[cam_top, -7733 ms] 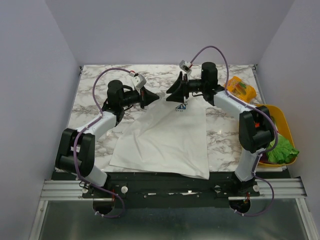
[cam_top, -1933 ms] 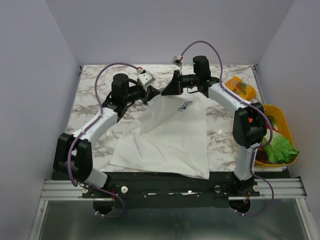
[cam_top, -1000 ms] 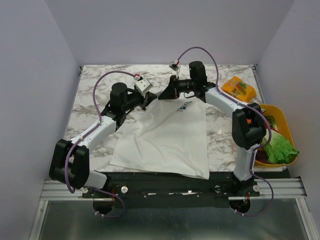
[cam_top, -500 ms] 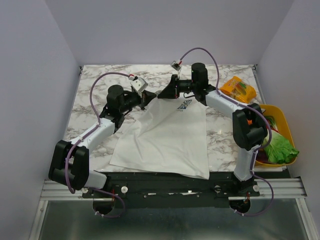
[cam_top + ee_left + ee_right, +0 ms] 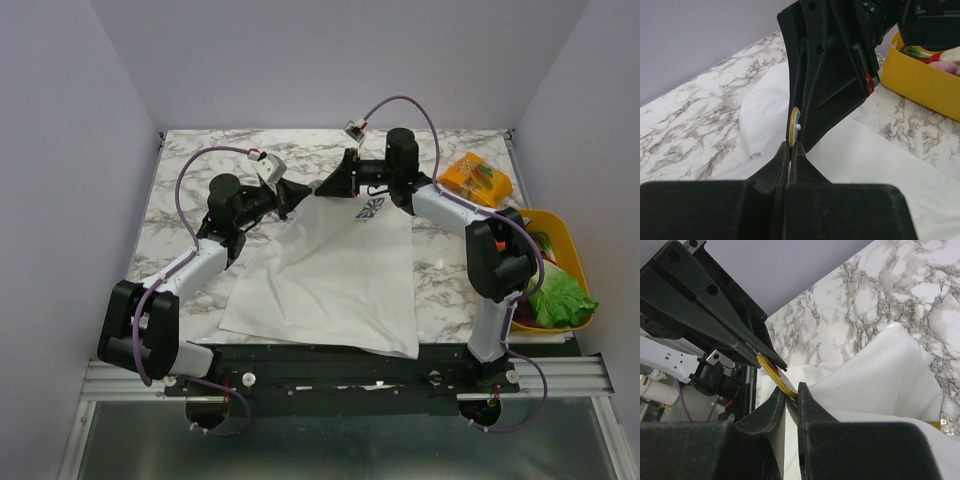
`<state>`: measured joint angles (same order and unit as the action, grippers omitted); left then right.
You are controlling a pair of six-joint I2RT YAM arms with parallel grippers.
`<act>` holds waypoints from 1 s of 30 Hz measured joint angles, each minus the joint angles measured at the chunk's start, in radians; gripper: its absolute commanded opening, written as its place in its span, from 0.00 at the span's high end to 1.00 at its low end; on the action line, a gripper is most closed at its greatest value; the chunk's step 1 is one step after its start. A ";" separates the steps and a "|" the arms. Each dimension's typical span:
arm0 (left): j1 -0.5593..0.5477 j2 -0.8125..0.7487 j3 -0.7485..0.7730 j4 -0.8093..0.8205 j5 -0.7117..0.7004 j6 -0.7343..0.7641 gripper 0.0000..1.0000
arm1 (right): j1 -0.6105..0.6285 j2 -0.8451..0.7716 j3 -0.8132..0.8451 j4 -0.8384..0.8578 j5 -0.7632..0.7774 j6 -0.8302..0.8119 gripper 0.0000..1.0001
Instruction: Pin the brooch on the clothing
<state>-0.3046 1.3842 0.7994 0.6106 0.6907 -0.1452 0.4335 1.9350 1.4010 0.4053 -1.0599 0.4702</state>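
The white T-shirt lies on the marble table with its back edge lifted, its flower emblem near the collar. Both grippers meet above the raised collar edge at the back. The brooch is a thin gold disc. My right gripper is shut on its lower edge, and my left gripper pinches its upper edge. In the left wrist view the brooch shows edge-on, rising from my shut left gripper against the right gripper's black finger. From above, the left gripper and right gripper partly hide the brooch.
An orange snack packet lies at the back right. A yellow bin holding green leaves and other items stands at the right edge. Bare marble table shows left of the shirt and behind the grippers.
My left arm has drawn a little to the left. Both grippers stay together at the collar, now both shut.
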 measured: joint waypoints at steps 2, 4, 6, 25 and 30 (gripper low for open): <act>0.005 0.000 -0.006 0.017 0.002 -0.012 1.00 | 0.000 0.000 -0.003 0.014 0.000 0.006 0.91; 0.006 0.000 -0.013 0.031 0.002 -0.023 1.00 | 0.000 0.000 -0.006 0.025 -0.002 0.013 0.88; 0.008 0.000 -0.021 0.047 0.002 -0.032 1.00 | 0.000 0.000 -0.011 0.037 -0.003 0.021 0.83; 0.018 -0.018 0.034 -0.151 -0.310 -0.022 1.00 | -0.061 -0.115 -0.082 0.025 0.188 -0.035 0.03; 0.017 0.049 0.142 -0.258 -0.486 -0.019 1.00 | -0.060 -0.195 -0.092 -0.098 0.268 -0.123 0.00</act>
<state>-0.2874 1.4330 0.9413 0.3523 0.2043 -0.1642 0.3737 1.7401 1.3087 0.3073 -0.7921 0.3470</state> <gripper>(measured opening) 0.011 0.997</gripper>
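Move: The brooch is upright between my two hands, its rim in my shut left fingers and its face side by my right ones. Its middle is about 1 cm ahead and 2 cm right of my left hand, and about 2 cm left of my right hand. The shirt's lifted peak meets it, level with my right fingertips and 1 cm below them. The flower print is some 11 cm right of my right hand, 2 cm back and roughly 7 cm lower. I open my right fingers wide, letting go of the brooch and shirt, and draw that hand away to the right by about 5 cm, forward some 3 cm and then up as much, swinging it clockwise. My left hand keeps its pinch on the brooch rim and carries it forward and left, nearly 10 cm in all, turning some 30 degrees counter-clockwise. ##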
